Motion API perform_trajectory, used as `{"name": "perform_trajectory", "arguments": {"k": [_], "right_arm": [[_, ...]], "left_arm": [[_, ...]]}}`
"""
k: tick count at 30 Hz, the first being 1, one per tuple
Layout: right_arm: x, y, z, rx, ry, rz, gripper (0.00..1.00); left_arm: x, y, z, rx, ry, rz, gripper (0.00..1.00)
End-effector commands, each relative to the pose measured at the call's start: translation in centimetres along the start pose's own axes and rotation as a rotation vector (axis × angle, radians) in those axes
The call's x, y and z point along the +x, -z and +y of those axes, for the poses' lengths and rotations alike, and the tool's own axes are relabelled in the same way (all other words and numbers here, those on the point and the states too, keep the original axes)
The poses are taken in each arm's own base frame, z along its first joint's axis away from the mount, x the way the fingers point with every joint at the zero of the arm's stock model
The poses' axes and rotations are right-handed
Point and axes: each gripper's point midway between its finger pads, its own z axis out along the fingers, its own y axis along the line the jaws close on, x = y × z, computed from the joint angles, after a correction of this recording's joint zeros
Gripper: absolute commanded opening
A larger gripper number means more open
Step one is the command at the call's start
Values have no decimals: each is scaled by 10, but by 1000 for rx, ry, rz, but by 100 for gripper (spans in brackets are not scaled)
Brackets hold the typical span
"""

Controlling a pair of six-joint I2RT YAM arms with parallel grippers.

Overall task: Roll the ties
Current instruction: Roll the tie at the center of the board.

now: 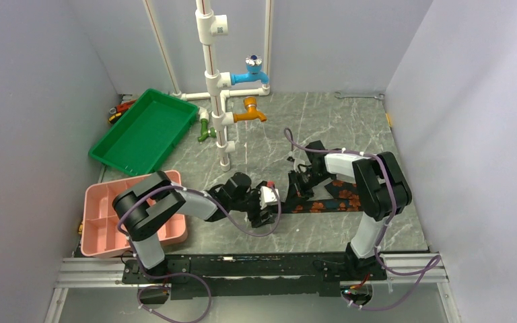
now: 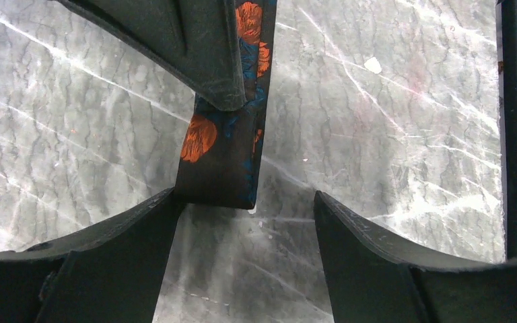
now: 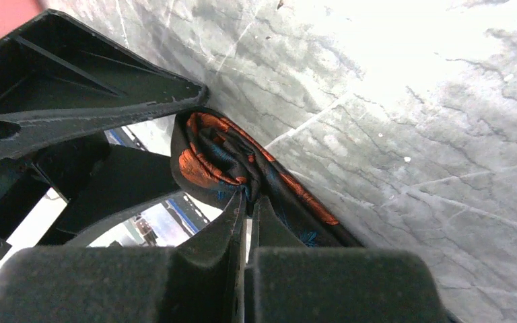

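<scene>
The tie (image 1: 340,200), black with orange-red flowers, lies along the marble table in front of the right arm. Its left end is bunched into a small fold (image 3: 209,158). My right gripper (image 1: 297,187) is shut on that folded end, and the fabric is pinched at its fingertips (image 3: 250,198). My left gripper (image 1: 264,212) stands just left of it with its jaws wide open (image 2: 246,196). In the left wrist view the tie's blunt end (image 2: 219,161) rests against my left finger (image 2: 141,229), and the right finger stands apart from it.
A green tray (image 1: 145,131) sits at the back left and a pink compartment tray (image 1: 104,222) at the near left. A white pipe stand (image 1: 215,81) with blue and orange taps rises behind the grippers. A wrench (image 1: 360,96) lies at the back right.
</scene>
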Motion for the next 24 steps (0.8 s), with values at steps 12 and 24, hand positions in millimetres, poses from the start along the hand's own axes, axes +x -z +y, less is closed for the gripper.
{"name": "perform_trajectory", "arguments": {"k": [12,24], "right_arm": [[-5,-7,-41,178,5,30,0],[-25,-19,-20,96,91,-25,0]], "left_arm": [[-10,-25,5,18,51,-125,70],[7,-13,-3,12,58,-8,29]]}}
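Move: The rolled end of the tie lies just beyond the left hand, roughly 3 cm to its right, 1 cm farther out and 1 cm lower, between the spread fingers. From the right hand, which already pinches the tie, the rolled end is about 2 cm to the left. The flat strip's middle runs some 8 cm to the right of the right hand, and the folded-over tail lies about 15 cm right and 5 cm ahead of it. With its fingers still wide open, the left hand slides low over the table to the right, about 3 cm from its farthest-left point and a little over 1 cm forward, until they straddle the rolled end, then closes to about half their gap and pinches the two side edges, the fingertips levelling by some 8 degrees. The right hand stays practically in place, sinking only about half a centimetre, and keeps its shut fingers on the tie to hold the roll for the left. ##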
